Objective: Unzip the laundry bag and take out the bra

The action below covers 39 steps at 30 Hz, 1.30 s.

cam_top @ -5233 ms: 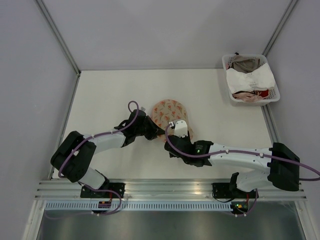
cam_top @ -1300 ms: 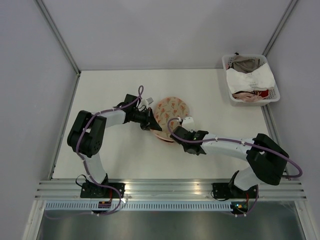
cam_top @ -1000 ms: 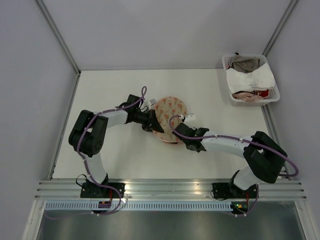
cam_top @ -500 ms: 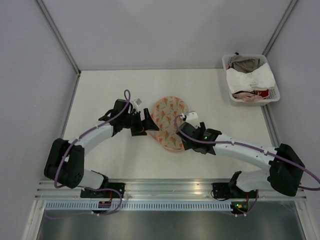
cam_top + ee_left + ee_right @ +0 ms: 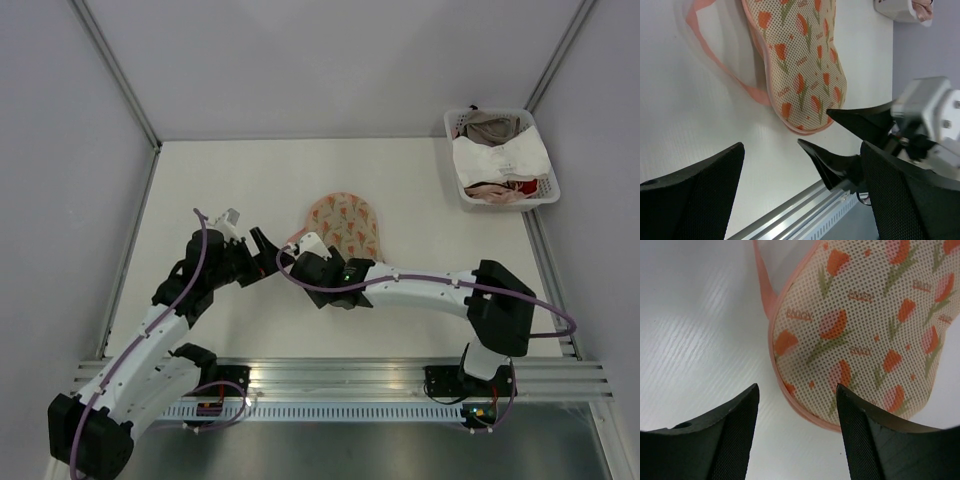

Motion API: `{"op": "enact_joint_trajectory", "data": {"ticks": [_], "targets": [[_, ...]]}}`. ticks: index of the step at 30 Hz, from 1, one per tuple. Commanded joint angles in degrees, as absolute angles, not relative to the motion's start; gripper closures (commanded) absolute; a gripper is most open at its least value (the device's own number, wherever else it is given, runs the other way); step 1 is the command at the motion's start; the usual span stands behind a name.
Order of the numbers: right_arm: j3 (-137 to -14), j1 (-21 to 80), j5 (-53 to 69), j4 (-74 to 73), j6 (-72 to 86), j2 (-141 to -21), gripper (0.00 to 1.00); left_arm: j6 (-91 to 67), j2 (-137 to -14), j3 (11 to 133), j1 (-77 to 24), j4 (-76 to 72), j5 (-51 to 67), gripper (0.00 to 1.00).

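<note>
The laundry bag (image 5: 345,225), a cream pouch with orange-red and green print, lies flat at mid-table. A loose pink edging loop (image 5: 715,65) trails from its left side, also in the right wrist view (image 5: 762,287). My left gripper (image 5: 266,252) is open and empty, left of the bag and apart from it (image 5: 802,146). My right gripper (image 5: 292,258) is open and empty at the bag's near-left end, its jaws wide around the bag's tip (image 5: 797,387) without touching it. It also shows in the left wrist view (image 5: 815,127). The bag shows in both wrist views (image 5: 800,70) (image 5: 865,325). The bra is hidden.
A white slatted basket (image 5: 545,195) with white, beige and pink garments stands at the back right corner, its corner also in the left wrist view (image 5: 895,10). Grey walls with metal posts enclose the table. An aluminium rail (image 5: 340,375) runs along the near edge.
My left gripper has drawn back left and nearer, away from the bag. My right gripper has slid left along the bag's near edge to its left end. The bag has shifted slightly.
</note>
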<state>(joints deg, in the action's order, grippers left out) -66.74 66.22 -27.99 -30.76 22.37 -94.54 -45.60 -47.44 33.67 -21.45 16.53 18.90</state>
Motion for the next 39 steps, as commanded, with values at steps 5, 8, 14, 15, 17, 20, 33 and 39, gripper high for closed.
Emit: {"op": "enact_joint_trajectory", "data": {"ticks": [5, 8, 14, 15, 17, 20, 33, 39], "targets": [[-73.74, 66.27, -31.29, -31.65, 18.28, -104.32, 0.36, -49.22, -43.6, 31.82, -21.18, 19.25, 18.19, 0.0], [-74.79, 66.53, -30.06, -31.55, 18.19, -106.34, 0.4, -49.22, -42.63, 31.82, -21.27, 19.68, 18.02, 0.0], [-75.23, 66.53, -30.67, -31.99, 18.72, -108.37, 0.82, -49.22, -41.75, 31.9, -21.27, 20.21, 17.67, 0.0], [-75.23, 66.53, -30.85, -32.17, 18.63, -108.54, 0.87, -49.22, -41.57, 31.9, -21.27, 20.3, 17.49, 0.0], [-74.97, 66.45, -31.99, -32.26, 19.07, -108.46, 1.0, -49.22, -41.31, 31.99, -21.27, 20.39, 17.49, 0.0], [-74.53, 66.53, -33.22, -32.34, 19.86, -107.49, 1.0, -49.13, -40.78, 32.08, -21.27, 20.74, 17.49, 0.0], [-68.56, 64.34, -50.34, -36.73, 30.14, -86.51, 1.0, -47.73, -44.47, 33.13, -21.27, 17.58, 21.71, 0.0], [-64.69, 59.06, -42.48, -36.13, 27.17, -83.14, 0.92, -46.84, -49.4, 34.8, -21.27, 16.17, 22.42, 0.0]]}}
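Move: The near left edge of the laundry bag lies about 6 cm below the right hand, roughly 2 cm ahead and 2 cm to its left. The bag's middle is some 8 cm ahead and 3 cm to the right of that hand, and its pink strap about 8 cm ahead and 8 cm to the left. From the left hand, that near left edge is around 10 cm to the right, 1 cm ahead and 13 cm below. Towards the bag's near left edge the open right hand sinks about 4 cm, easing slightly forward and left, and shuts its fingers fully there. It then rises some 13 cm, swinging right and a little forward over the bag with the fingers shut, tipping up and turning about 20 degrees clockwise. The open left hand only eases back and sinks about 2 cm. ##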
